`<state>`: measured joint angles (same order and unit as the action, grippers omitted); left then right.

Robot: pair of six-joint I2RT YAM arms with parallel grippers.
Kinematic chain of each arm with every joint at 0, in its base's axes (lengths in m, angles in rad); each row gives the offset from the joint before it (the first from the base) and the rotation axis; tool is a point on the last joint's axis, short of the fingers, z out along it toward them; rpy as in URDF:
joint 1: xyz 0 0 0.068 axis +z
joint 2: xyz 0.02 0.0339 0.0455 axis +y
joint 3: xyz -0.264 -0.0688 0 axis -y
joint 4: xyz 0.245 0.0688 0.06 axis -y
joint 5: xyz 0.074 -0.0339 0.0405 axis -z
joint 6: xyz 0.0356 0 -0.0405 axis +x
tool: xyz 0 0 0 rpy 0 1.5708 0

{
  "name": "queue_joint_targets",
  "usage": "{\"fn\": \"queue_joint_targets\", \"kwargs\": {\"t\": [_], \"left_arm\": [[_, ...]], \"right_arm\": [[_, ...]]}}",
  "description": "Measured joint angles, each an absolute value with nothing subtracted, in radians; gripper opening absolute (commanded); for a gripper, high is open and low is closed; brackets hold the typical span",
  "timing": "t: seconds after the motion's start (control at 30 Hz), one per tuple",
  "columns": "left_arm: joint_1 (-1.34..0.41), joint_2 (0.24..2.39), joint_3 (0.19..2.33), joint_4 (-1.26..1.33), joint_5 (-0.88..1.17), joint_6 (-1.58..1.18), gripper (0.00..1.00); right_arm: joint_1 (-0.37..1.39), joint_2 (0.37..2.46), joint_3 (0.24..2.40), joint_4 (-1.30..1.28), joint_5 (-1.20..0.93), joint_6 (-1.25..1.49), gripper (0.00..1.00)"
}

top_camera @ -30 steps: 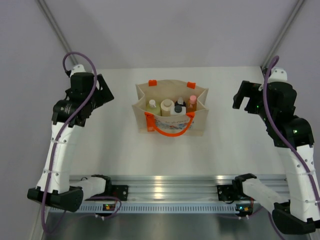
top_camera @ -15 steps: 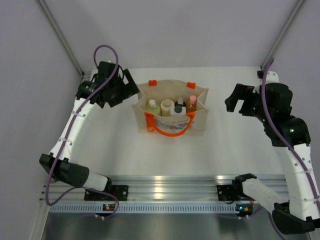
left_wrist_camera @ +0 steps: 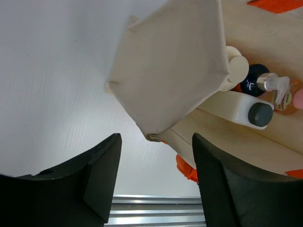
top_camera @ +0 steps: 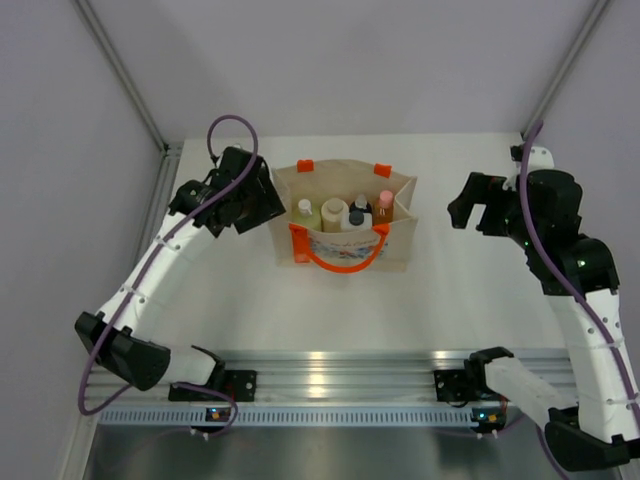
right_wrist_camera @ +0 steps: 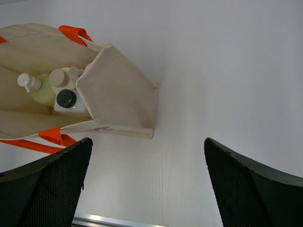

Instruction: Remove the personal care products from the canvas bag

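Observation:
The beige canvas bag (top_camera: 340,240) with orange handles (top_camera: 338,262) stands upright mid-table. Several personal care products stand inside: a pale yellow-green bottle (top_camera: 306,212), a cream cylinder (top_camera: 334,213), a white bottle with dark cap (top_camera: 356,219), a dark navy one (top_camera: 361,204) and an amber one with pink cap (top_camera: 385,203). My left gripper (top_camera: 268,205) hovers at the bag's left end, open, nothing between its fingers; its wrist view shows the bag's end wall (left_wrist_camera: 175,71) beyond the left gripper (left_wrist_camera: 156,184). My right gripper (top_camera: 472,215) hangs open to the right of the bag, apart from it; the right gripper (right_wrist_camera: 147,184) sees the bag (right_wrist_camera: 118,90) ahead.
The white table (top_camera: 230,290) ends at an aluminium rail (top_camera: 340,375) along the near edge, where both arm bases are bolted. Grey walls and slanted frame posts (top_camera: 120,75) close in the back and sides.
My left arm has swung in from the far left to the bag's left end. The right gripper has drifted a little left toward the bag. The bag and bottles have not moved.

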<state>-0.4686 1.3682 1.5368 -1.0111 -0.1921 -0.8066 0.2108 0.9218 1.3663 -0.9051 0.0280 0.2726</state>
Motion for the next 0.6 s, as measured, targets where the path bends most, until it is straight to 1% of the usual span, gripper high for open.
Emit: {"fn": "queue_joint_targets", "kwargs": {"t": [0.1,0.13,0.17,0.2,0.23,0.33,0.37,0.47,0.57,0.6], "left_arm": [[-0.473,1.37,1.516,-1.017,-0.196,-0.813,0.54],[-0.476,1.373,1.515,-1.017,-0.199,-0.815,0.45],[-0.479,1.376,1.515,-1.017,-0.2,-0.819,0.41],[-0.482,1.38,1.515,-1.016,-0.2,-0.821,0.34],[-0.489,1.386,1.515,-1.015,-0.2,-0.824,0.18],[-0.506,1.397,1.512,-1.014,-0.2,-0.831,0.14],[-0.514,1.398,1.509,-1.013,-0.202,-0.837,0.07],[-0.548,1.396,1.493,-1.002,-0.219,-0.85,0.0],[-0.603,1.389,1.463,-0.978,-0.233,-0.871,0.0],[-0.62,1.385,1.45,-0.968,-0.235,-0.879,0.0]], "right_arm": [[0.211,0.931,1.368,-0.905,0.018,0.273,0.99],[0.211,0.935,1.369,-0.904,0.013,0.272,1.0],[0.211,0.94,1.369,-0.904,0.007,0.272,0.99],[0.211,0.945,1.369,-0.904,-0.001,0.272,1.0],[0.211,0.951,1.369,-0.905,-0.007,0.272,1.0],[0.211,0.967,1.375,-0.906,-0.033,0.273,0.99],[0.211,0.976,1.381,-0.904,-0.046,0.274,1.0],[0.213,1.015,1.409,-0.9,-0.089,0.279,0.99],[0.245,1.067,1.447,-0.894,-0.107,0.29,0.97],[0.262,1.082,1.462,-0.89,-0.111,0.292,0.92]]}}
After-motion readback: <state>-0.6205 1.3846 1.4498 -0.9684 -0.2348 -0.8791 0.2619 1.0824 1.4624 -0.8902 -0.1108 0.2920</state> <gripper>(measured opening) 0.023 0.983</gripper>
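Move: The canvas bag's near-left rim corner hangs just beyond the left hand's half-open fingers, about 1 cm ahead, 1 cm right and 3 cm lower. Inside the bag, the pale green bottle stands 8 cm right, 4 cm ahead and 12 cm below. From the right hand, the pink-capped bottle is about 9 cm ahead, 15 cm left and 18 cm below; the bag's near-right rim corner is roughly 4 cm ahead, 9 cm left and 10 cm below. Sinking about 2 cm, the left hand shuts its fingers on the bag's near-left rim corner, pinching the canvas between the tips, then draws it right and back, still easing down, about 5 cm in all. Leftward and a little forward, the right hand nears the bag's right side by some 5 cm, wide open, turning about 10 degrees counter-clockwise. ##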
